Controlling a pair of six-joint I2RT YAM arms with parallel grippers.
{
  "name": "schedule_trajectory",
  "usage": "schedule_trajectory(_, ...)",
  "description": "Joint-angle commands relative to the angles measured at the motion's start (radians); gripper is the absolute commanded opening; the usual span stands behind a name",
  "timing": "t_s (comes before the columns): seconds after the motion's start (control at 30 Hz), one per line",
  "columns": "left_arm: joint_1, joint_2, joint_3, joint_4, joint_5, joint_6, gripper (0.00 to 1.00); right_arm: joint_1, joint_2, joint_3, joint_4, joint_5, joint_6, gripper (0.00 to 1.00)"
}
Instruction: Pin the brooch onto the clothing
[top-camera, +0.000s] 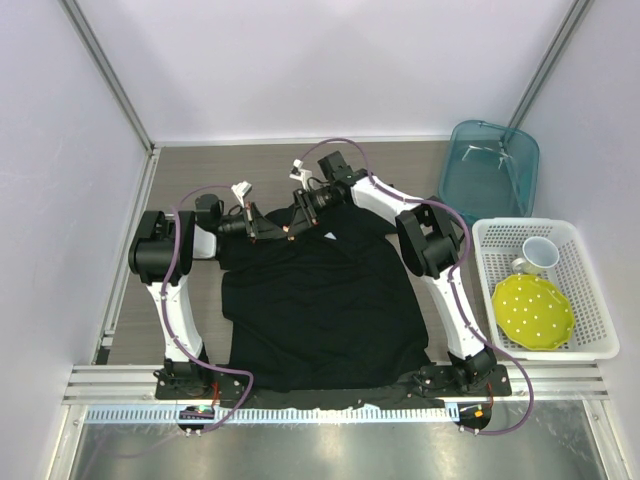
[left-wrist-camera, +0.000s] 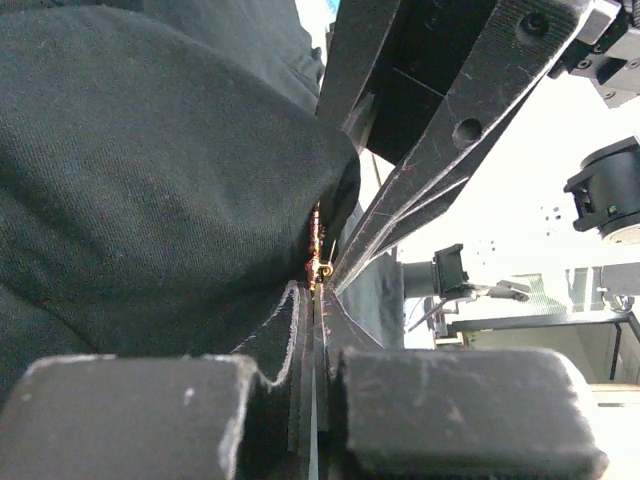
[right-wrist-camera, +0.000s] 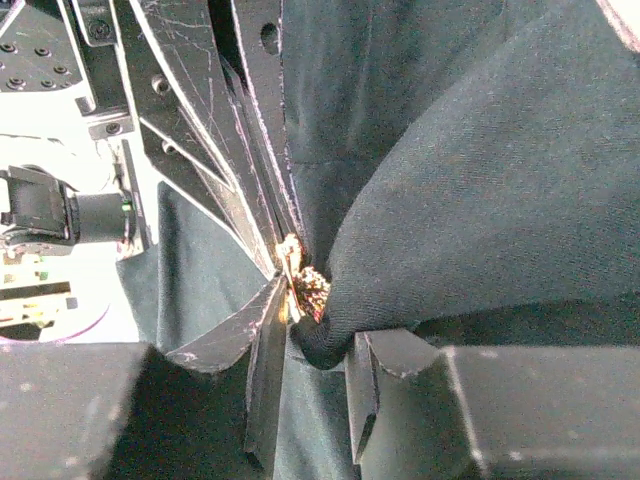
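Observation:
The clothing (top-camera: 320, 310) is a black T-shirt spread flat on the table. Both grippers meet at its far edge, where the cloth is lifted into a fold. My left gripper (top-camera: 270, 229) (left-wrist-camera: 318, 292) is shut, its tips pinching the brooch (left-wrist-camera: 318, 255) edge-on. The brooch (right-wrist-camera: 305, 280) shows gold and red against the fold of the clothing (right-wrist-camera: 480, 200). My right gripper (top-camera: 292, 224) (right-wrist-camera: 320, 318) is open, its jaws apart, with the rounded fold lying between them. One right finger touches the brooch. From above, the brooch shows as gold spots between the fingertips.
A white basket (top-camera: 590, 300) at the right holds a yellow dotted plate (top-camera: 533, 310) and a cup (top-camera: 540, 255). A teal bin (top-camera: 490, 165) stands at the back right. White walls close in the table on three sides.

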Motion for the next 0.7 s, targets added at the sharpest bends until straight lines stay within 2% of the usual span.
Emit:
schedule_trajectory(0.0, 0.005, -0.019, 0.016, 0.031, -0.053, 0.012, 0.01, 0.018, -0.082, -0.041, 0.118, -0.069, 0.077, 0.35)
schedule_trajectory(0.23, 0.012, -0.023, 0.015, 0.01, -0.051, 0.03, 0.01, 0.003, -0.088, -0.048, 0.138, -0.058, 0.093, 0.47)
schedule_trajectory(0.27, 0.012, -0.025, 0.015, 0.007, -0.051, 0.031, 0.01, 0.001, -0.088, -0.048, 0.143, -0.058, 0.097, 0.52)
schedule_trajectory(0.33, 0.014, -0.025, 0.015, -0.002, -0.051, 0.034, 0.01, 0.0, -0.093, -0.045, 0.143, -0.053, 0.1, 0.55)
schedule_trajectory(0.37, 0.015, -0.026, 0.016, -0.007, -0.051, 0.04, 0.01, -0.003, -0.096, -0.046, 0.143, -0.052, 0.1, 0.62)
schedule_trajectory(0.5, 0.029, -0.043, 0.019, -0.074, -0.054, 0.087, 0.01, -0.025, -0.111, -0.058, 0.143, -0.034, 0.108, 0.72)
schedule_trajectory(0.67, 0.031, -0.071, 0.035, -0.251, -0.057, 0.202, 0.01, -0.054, -0.136, -0.087, 0.143, -0.012, 0.105, 0.75)
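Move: The brooch is still shut in my left fingertips, about 1 cm to the right of the left hand point and level with it. From my right hand it sits about 2 cm left, 1 cm back and 1 cm lower. The raised lip of the clothing stands against it, some 2 cm right and 1 cm ahead of my left hand. The clothing's white label lies roughly 10 cm right of my left hand, level fore and aft, and 4 cm below. I spread my right fingers from about a third to roughly three-quarters open, so the finger nearer the base comes away from the brooch's clasp side, while that hand eases forward and up about 1 cm, ending slightly rightward. My left hand keeps the brooch pinched and edges slightly forward, then sinks about 1.5 cm and draws 1 cm left, away from the right hand. ##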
